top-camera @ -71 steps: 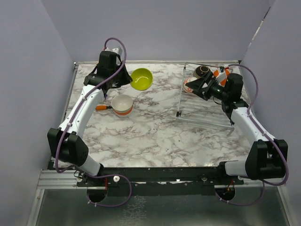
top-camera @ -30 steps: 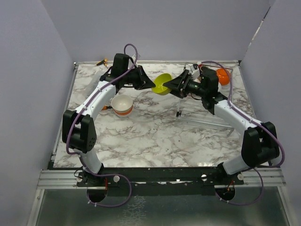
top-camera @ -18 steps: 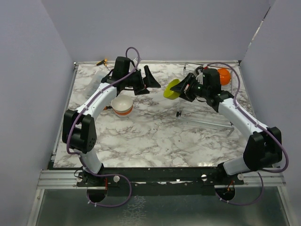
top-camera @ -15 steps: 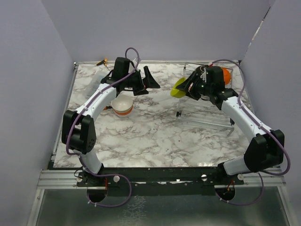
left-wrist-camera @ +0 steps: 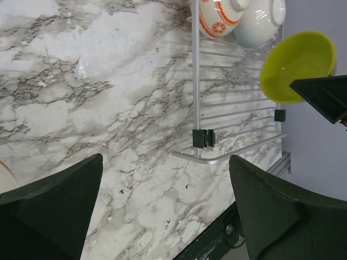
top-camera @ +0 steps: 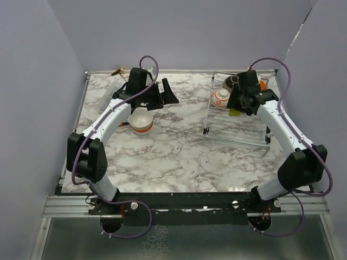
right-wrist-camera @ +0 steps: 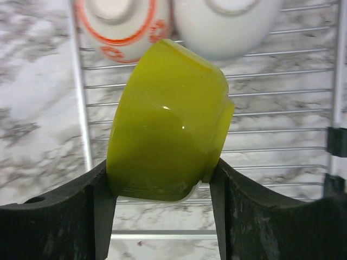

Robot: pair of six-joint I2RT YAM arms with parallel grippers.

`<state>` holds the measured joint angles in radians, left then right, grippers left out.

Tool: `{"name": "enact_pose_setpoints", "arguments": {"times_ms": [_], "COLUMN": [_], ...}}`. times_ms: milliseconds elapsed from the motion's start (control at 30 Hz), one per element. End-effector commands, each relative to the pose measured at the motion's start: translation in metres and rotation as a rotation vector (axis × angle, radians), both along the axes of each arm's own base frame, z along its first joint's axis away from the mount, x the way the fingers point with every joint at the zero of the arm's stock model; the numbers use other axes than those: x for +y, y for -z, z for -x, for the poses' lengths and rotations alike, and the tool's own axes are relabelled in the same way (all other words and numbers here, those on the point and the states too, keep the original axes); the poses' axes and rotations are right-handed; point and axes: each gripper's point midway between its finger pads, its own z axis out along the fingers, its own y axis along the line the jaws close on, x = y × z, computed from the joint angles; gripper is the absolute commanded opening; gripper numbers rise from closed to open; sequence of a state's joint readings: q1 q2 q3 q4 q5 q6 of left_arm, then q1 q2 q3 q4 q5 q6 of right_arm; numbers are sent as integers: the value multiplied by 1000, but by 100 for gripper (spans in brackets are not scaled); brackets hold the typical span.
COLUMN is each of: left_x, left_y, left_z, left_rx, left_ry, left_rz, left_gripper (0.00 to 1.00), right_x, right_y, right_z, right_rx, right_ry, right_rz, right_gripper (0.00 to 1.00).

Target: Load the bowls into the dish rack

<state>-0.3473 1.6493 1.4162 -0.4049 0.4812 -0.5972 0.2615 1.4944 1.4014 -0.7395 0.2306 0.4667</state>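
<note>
My right gripper [right-wrist-camera: 160,174] is shut on the lime green bowl [right-wrist-camera: 168,124], holding it on edge over the silver wire dish rack [right-wrist-camera: 271,130]. From above, only a sliver of that bowl [top-camera: 235,112] shows under the right gripper [top-camera: 238,104]. In the rack [top-camera: 238,130] sit a white bowl with orange pattern [top-camera: 220,97], a dark brown bowl [top-camera: 233,82] and an orange bowl [top-camera: 263,84]. My left gripper [top-camera: 167,95] stands open and empty above the marble. A white bowl with an orange band [top-camera: 141,120] rests just below it.
The left wrist view shows the rack's near corner [left-wrist-camera: 200,154], the patterned bowl [left-wrist-camera: 217,13] and a plain white bowl [left-wrist-camera: 263,19] in it. A small orange-and-black object [top-camera: 116,71] lies at the back-left table edge. Grey walls close in on three sides.
My left gripper opened and let go of the lime green bowl. The right gripper took it and carried it right, over the rack. The left arm drew back slightly.
</note>
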Motion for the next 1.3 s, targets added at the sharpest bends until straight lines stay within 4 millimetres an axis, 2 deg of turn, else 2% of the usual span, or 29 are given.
{"name": "enact_pose_setpoints", "arguments": {"times_ms": [0,133,333,600,933,1267], "left_x": [16,23,29,37,45,47], "left_y": [1,6,12,18,21,23], "left_z": [7,9,13,15,16,17], "left_rx": [-25,-18,-14,-14,-4,9], "left_ry": [-30,-33,-37,-22,-27,-20], "left_rz": [-91,-130,-167,-214,-247,-242], "left_gripper": [99,99,99,99,98,98], "right_x": [-57,-77,-88,-107,-104,-111], "right_y": [17,29,44,65,84,107], "right_z": [16,21,21,17,4,24], "right_rx": [139,225,296,403,460,596], "right_ry": [97,137,143,140,91,67], "right_rz": [313,442,530,697,728,784], "right_gripper": [31,36,45,45,47,51]}}
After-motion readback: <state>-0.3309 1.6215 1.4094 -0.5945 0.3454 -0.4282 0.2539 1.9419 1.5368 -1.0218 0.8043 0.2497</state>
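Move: The right hand already holds the green bowl; the free bars it is taken to lie about 12 cm right, 2 cm back and 11 cm below. The patterned bowl sits some 10 cm ahead and 4 cm left, the pale bowl 9 cm ahead and 5 cm right, both about 11 cm lower. From the empty left hand the white bowl is roughly 14 cm left, 2 cm back and 15 cm down. Right carries the green bowl 10 cm right and down, fingers swinging rightward, towards free bars; left drifts leftward. ##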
